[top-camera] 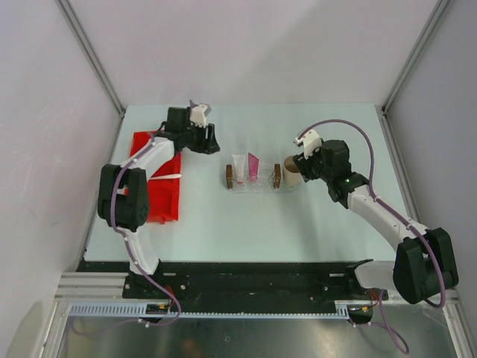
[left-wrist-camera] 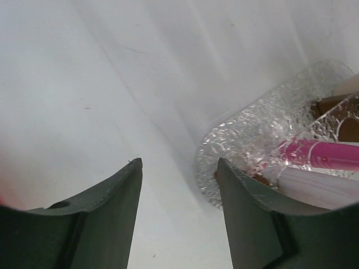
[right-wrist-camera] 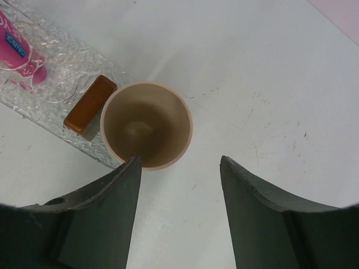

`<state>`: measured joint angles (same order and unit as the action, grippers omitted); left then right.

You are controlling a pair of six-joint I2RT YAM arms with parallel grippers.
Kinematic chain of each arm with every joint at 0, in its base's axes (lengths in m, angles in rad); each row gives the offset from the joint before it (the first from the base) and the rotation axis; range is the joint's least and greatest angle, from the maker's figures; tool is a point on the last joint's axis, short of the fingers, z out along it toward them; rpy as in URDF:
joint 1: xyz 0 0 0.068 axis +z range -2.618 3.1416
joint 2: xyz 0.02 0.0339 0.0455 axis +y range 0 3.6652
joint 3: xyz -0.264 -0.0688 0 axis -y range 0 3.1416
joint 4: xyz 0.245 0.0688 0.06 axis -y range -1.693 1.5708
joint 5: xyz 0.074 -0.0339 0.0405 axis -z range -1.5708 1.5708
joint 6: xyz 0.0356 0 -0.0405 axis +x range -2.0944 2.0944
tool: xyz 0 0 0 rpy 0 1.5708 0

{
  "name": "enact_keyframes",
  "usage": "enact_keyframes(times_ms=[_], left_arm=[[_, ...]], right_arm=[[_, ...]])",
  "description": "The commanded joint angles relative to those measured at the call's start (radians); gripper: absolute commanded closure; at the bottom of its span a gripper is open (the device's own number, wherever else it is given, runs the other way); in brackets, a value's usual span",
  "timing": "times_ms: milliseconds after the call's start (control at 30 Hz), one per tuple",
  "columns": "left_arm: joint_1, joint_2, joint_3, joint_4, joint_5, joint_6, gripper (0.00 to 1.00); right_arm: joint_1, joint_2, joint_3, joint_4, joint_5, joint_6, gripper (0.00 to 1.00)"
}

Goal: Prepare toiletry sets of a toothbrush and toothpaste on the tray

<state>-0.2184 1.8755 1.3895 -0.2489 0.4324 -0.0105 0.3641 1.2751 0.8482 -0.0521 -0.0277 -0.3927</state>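
The clear tray (top-camera: 253,185) lies mid-table with a brown block (top-camera: 229,176) at each short end. A white toothpaste tube (top-camera: 238,168) and a pink one (top-camera: 253,165) lie side by side in it. A thin white toothbrush (top-camera: 168,177) rests across the red bin. My left gripper (top-camera: 212,142) hovers left of the tray, open and empty; its wrist view shows the tray's end (left-wrist-camera: 247,134), the pink tube (left-wrist-camera: 325,154) and the white tube (left-wrist-camera: 320,188). My right gripper (top-camera: 299,164) is open just above the tan cup, holding nothing.
A tan paper cup (right-wrist-camera: 147,124) stands upright on the tray's right end, beside the brown block (right-wrist-camera: 90,106). A red divided bin (top-camera: 158,195) sits at the table's left edge under the left arm. Grey walls close in the table.
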Motion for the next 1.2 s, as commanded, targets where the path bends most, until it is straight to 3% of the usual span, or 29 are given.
enact_keyframes(times_ms=[0, 200, 500, 733, 1167], left_arm=[[0.063, -0.160, 0.003, 0.010, 0.034, 0.009, 0.39], [0.097, -0.353, -0.073, -0.127, -0.009, 0.182, 0.39], [0.139, -0.484, -0.153, -0.328, -0.096, 0.493, 0.40], [0.137, -0.483, -0.221, -0.355, -0.152, 0.707, 0.39], [0.137, -0.340, -0.224, -0.400, -0.158, 1.010, 0.39]], right_arm=[[-0.005, -0.028, 0.002, 0.005, -0.024, 0.012, 0.37], [-0.005, -0.039, 0.002, 0.008, -0.040, 0.018, 0.37], [0.015, -0.031, 0.002, 0.008, -0.052, 0.009, 0.37], [0.033, -0.016, 0.002, 0.005, -0.044, -0.005, 0.37], [0.039, 0.010, 0.002, -0.003, -0.046, -0.011, 0.38]])
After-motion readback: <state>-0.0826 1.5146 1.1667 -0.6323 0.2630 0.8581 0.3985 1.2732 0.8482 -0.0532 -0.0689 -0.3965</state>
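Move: Some 19 cm to the left of the left hand and about 5 cm nearer the base lies the white toothbrush in the red bin, roughly 9 cm lower. On the other side, the clear tray's middle is about 14 cm right and 6 cm back, with the white toothpaste about 9 cm right and 5 cm back. From the right hand, the toothbrush is about 50 cm left and 4 cm ahead. Arching away from the tray, the empty left hand swings about 13 cm left and 9 cm back, rising nearly 12 cm and then sinking almost to its old height above the red bin, by the toothbrush. Its wrist rolls clockwise some 40 degrees and the fingers tip steeper, still open. The right hand eases 2 cm left by the beige cup. ##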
